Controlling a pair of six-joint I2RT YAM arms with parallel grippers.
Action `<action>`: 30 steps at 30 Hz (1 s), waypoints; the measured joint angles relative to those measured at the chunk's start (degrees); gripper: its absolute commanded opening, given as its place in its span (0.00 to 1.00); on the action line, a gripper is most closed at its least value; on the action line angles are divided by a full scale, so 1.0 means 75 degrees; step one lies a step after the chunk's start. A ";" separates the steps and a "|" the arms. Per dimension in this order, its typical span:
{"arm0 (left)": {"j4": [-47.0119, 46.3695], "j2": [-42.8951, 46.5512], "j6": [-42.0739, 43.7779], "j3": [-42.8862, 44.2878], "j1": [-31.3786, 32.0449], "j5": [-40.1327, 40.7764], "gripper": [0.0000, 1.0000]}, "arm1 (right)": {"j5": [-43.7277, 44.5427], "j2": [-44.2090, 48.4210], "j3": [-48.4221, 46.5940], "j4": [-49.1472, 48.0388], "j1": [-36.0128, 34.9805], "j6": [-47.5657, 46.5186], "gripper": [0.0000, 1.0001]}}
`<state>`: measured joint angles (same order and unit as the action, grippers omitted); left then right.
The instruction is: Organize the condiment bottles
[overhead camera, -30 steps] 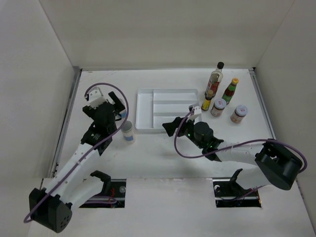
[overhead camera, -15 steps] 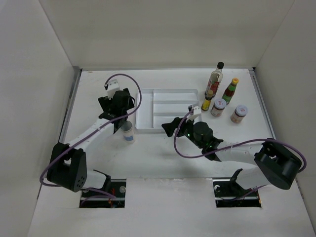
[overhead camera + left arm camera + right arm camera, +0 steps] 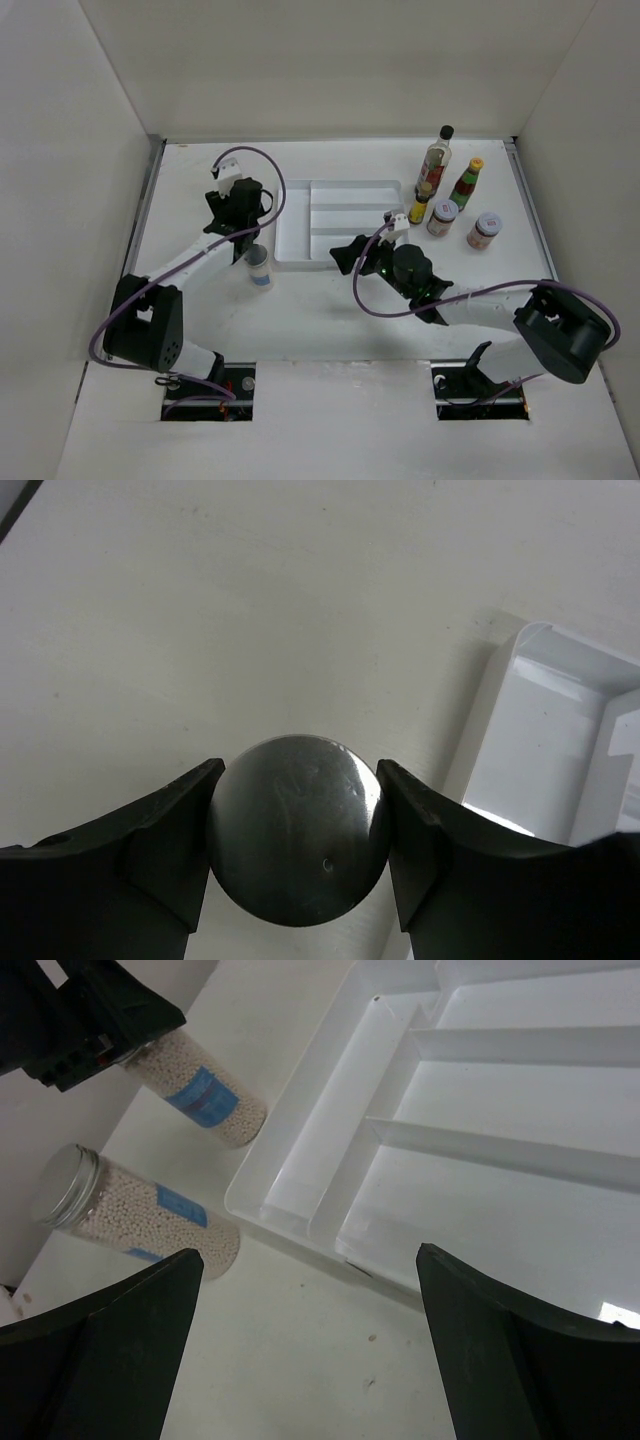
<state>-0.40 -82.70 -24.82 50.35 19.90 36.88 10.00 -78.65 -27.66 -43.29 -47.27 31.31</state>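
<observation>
My left gripper [image 3: 243,232] is shut on the grey lid [image 3: 297,828] of a blue-labelled jar [image 3: 196,1098] standing just left of the white tray; its fingers [image 3: 165,855] touch both sides of the lid. The second blue-labelled jar [image 3: 259,267] stands free beside it and also shows in the right wrist view [image 3: 135,1215]. My right gripper [image 3: 348,255] is open and empty in front of the tray [image 3: 310,1360]. At the back right stand the tall black-capped bottle [image 3: 435,160], the red yellow-capped sauce bottle [image 3: 466,183], the tiny yellow bottle [image 3: 418,210] and two red-labelled jars [image 3: 442,217] [image 3: 484,230].
The white divided tray [image 3: 288,225] lies mid-table with nothing in its compartments; its left corner shows in the left wrist view [image 3: 540,750] and its dividers in the right wrist view [image 3: 500,1150]. White walls enclose the table on three sides.
My left arm has swung right, towards the tray, and its gripper now sits over a blue-labelled jar's lid. The right arm and the other bottles have not moved.
</observation>
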 measured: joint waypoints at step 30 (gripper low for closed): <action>-0.0513 -0.3296 0.0347 0.3949 0.0950 -0.1072 0.39 | 0.0006 -0.0012 0.0003 0.0055 0.0344 0.0070 0.95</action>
<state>-4.25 -107.42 -22.22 79.96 27.03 28.84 10.04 -78.74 -27.64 -42.87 -44.69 31.83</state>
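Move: To the left hand, which already grips the capped jar, the far end of the tray's long left compartment lies about 11 cm ahead and 14 cm to the right, its floor some 12 cm below the fingers. The second jar stands roughly 12 cm back and 5 cm right; the whole tray's middle is about 3 cm ahead and 26 cm right. From the right hand, that compartment end is around 20 cm ahead and 20 cm left. Keeping the fingers shut on the jar's cap, the left hand lifts it about 15 cm in an arc, forward and rightward over the tray's left rim, then sinks some 12 cm towards the far end of the left compartment, slowing at the end. The wrist tips up about 20 degrees on the way and mostly levels back, turning roughly 15 degrees clockwise. The right hand, open, drifts a little forward and right. ##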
